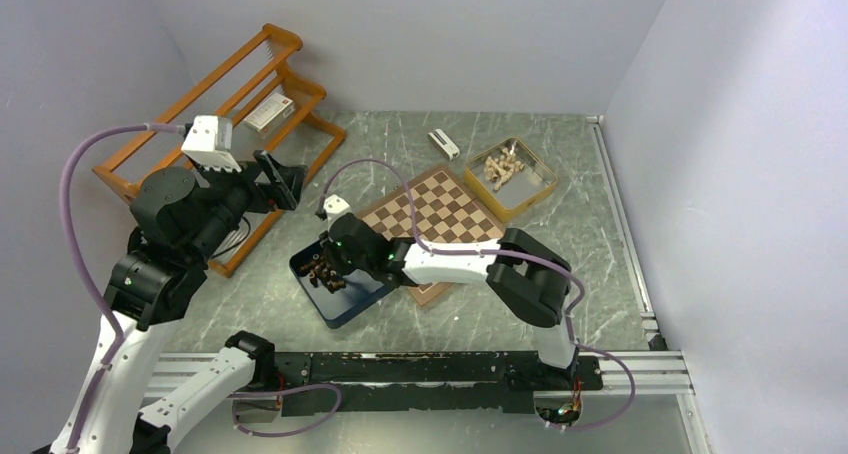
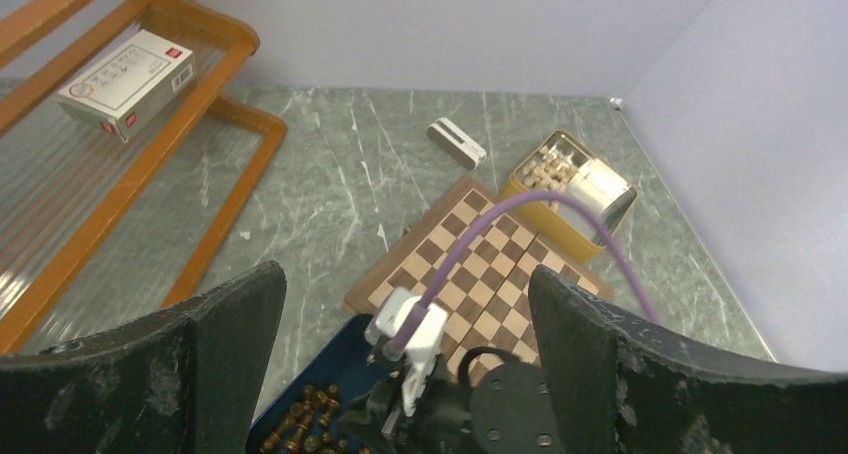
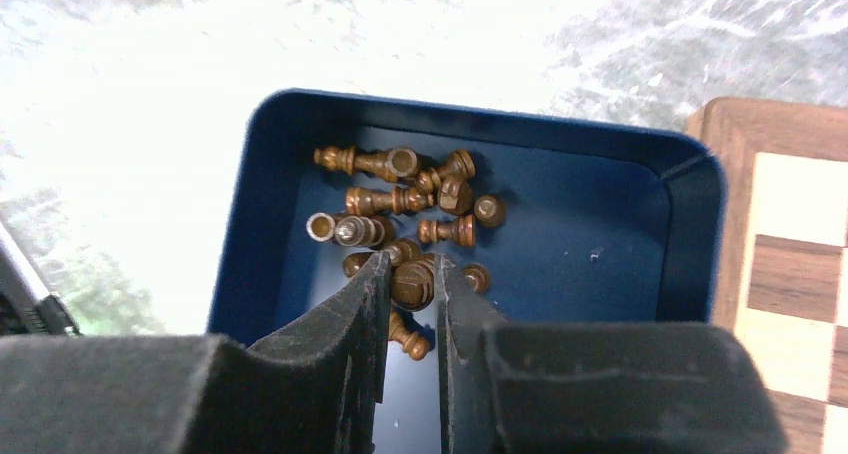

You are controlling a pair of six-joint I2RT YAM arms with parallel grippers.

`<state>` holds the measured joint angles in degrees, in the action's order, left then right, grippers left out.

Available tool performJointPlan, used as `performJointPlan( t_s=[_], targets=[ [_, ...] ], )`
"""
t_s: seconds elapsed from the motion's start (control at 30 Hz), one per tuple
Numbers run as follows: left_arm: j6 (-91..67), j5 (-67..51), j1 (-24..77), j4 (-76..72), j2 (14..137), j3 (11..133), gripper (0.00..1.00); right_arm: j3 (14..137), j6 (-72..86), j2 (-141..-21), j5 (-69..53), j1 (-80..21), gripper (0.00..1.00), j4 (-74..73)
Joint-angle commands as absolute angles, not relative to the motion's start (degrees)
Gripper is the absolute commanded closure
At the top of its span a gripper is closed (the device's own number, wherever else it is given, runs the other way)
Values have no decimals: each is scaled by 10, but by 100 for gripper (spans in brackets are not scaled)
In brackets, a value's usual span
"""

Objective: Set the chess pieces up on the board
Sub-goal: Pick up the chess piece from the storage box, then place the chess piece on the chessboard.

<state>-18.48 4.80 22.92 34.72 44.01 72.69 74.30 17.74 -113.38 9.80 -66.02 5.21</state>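
Observation:
Several dark brown chess pieces (image 3: 400, 199) lie in a heap inside a dark blue box (image 3: 460, 124), which sits on the table against the near-left corner of the board (image 1: 440, 214). No pieces stand on the board (image 2: 500, 274). My right gripper (image 3: 412, 269) reaches down into the box (image 1: 350, 304), its jaws shut on one dark piece (image 3: 412, 284) at the heap's near edge. My left gripper (image 1: 280, 179) hangs high over the table's left side, wide open and holding nothing. It looks down on the right arm and the pieces (image 2: 300, 424).
A yellow tin (image 1: 530, 199) of pale beige pieces stands off the board's far-right corner. A small white device (image 1: 443, 144) lies behind the board. An orange wooden rack (image 1: 230, 104) holding a white carton (image 1: 268, 111) fills the far left. Walls close in the back and right.

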Motion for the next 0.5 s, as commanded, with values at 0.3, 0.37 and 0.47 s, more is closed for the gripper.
performJointPlan(
  t_s=[0.3,0.37,0.47],
  targets=[
    [-188,38,227,315,434,669,5,697,179,-976,129,-637,88,13],
    [-192,30,227,306,434,649,5,678,181,-951,139,-624,88,3],
    [-193,26,227,291,437,620,5,645,190,-911,147,-597,88,-26]
  ],
)
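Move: My right hand already pinches one dark chess piece, some 3 cm above the storage box's floor. The board it is bound for has its middle about 21 cm to the right, 7 cm ahead and 3 cm lower. The remaining dark pieces lie 3 cm below and 1 cm left, level fore and aft; the storage box's middle is 3 cm right and 2 cm back. From my left hand, the board's middle is 24 cm right, 7 cm ahead, 36 cm below. I keep my right fingers shut on the dark piece and lift it straight up out of the storage box, about 9 cm in all; as the rise slows I swing right towards the board, some 5 cm and quickening, the wrist rolling slightly so its left side rises. Meanwhile my left hand, empty and wide open, sinks about 4 cm. ##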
